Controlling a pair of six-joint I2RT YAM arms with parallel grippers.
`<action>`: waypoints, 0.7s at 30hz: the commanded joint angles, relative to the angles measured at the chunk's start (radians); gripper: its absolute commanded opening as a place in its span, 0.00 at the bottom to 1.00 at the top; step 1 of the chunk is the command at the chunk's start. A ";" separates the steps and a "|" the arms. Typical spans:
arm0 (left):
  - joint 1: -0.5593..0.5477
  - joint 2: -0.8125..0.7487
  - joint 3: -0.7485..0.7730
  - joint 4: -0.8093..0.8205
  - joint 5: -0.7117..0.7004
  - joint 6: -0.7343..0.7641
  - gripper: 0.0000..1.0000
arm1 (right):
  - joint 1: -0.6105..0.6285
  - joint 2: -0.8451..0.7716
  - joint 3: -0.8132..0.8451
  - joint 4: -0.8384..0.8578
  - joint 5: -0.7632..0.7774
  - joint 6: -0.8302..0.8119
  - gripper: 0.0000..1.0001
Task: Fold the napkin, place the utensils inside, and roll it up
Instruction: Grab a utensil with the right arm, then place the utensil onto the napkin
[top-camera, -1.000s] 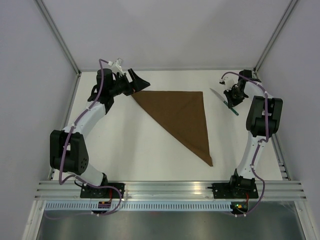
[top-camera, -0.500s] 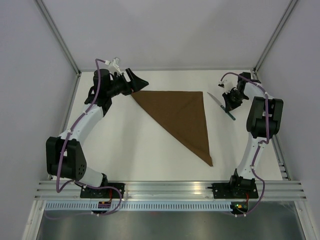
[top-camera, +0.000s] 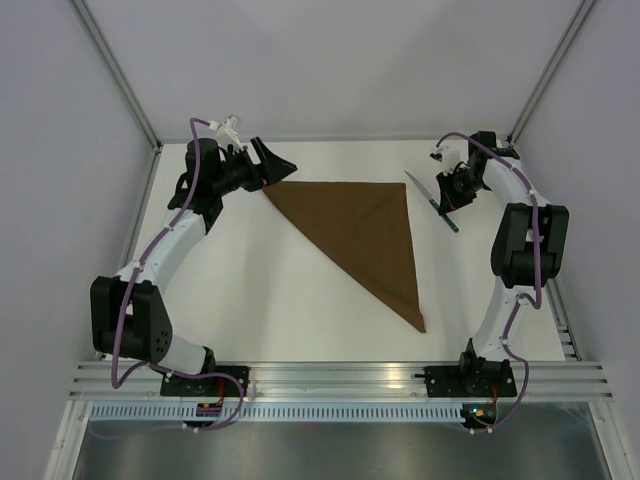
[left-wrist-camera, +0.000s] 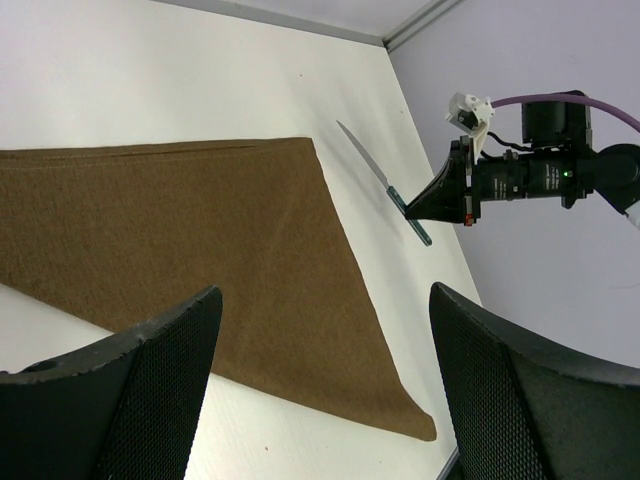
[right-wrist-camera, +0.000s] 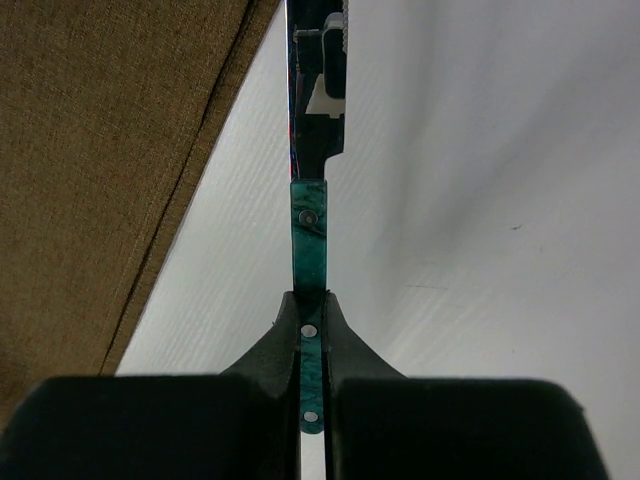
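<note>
The napkin (top-camera: 365, 235) lies flat on the white table, a dark-brown cloth folded into a triangle whose long point runs toward the near right. My left gripper (top-camera: 280, 165) hovers at its far-left corner, open, with nothing between the mesh fingers (left-wrist-camera: 150, 380); the napkin (left-wrist-camera: 180, 240) fills the view under them. One utensil, a knife (top-camera: 425, 192) with a teal handle and a silver blade, is just right of the napkin's far-right corner. My right gripper (top-camera: 450, 195) is shut on its handle. In the right wrist view the knife (right-wrist-camera: 310, 230) sticks straight out of the gripper (right-wrist-camera: 310, 300), with the napkin's edge (right-wrist-camera: 90, 150) to its left.
White walls close in the table at the back and on both sides, with metal corner posts (top-camera: 530, 90). An aluminium rail (top-camera: 340, 380) carrying the arm bases runs along the near edge. Bare white table (top-camera: 260, 290) lies near-left of the napkin.
The right gripper closed on the knife's handle and carried it a little left, toward the napkin's far-right corner. The left arm shifted slightly and its gripper stayed open.
</note>
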 joint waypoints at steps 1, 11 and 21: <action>-0.003 -0.038 0.004 0.005 -0.011 0.031 0.88 | 0.012 -0.053 0.036 -0.019 -0.005 0.056 0.00; -0.003 -0.081 0.007 -0.040 -0.026 0.031 0.88 | 0.222 -0.083 0.011 0.014 0.012 0.159 0.00; -0.002 -0.151 0.004 -0.116 -0.061 0.030 0.88 | 0.398 -0.055 -0.032 0.140 0.009 0.387 0.00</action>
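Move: The right hand already holds the knife by its green handle, some 6 cm above the table, blade pointing ahead and left. The folded napkin it is being taken to has its middle about 18 cm to this hand's left and 2 cm back; its far right corner is about 12 cm ahead and 8 cm left. From the left hand the napkin's middle lies roughly 22 cm right, 3 cm back and 25 cm below. Leftward, nearly level, the right hand sweeps the knife about 17 cm from beside the napkin to over its middle, drifting some 3 cm back as it goes and turning roughly 10 degrees counter-clockwise. Its fingers stay shut on the handle. The left hand, empty and wide open, eases back and up by about 3 cm. ##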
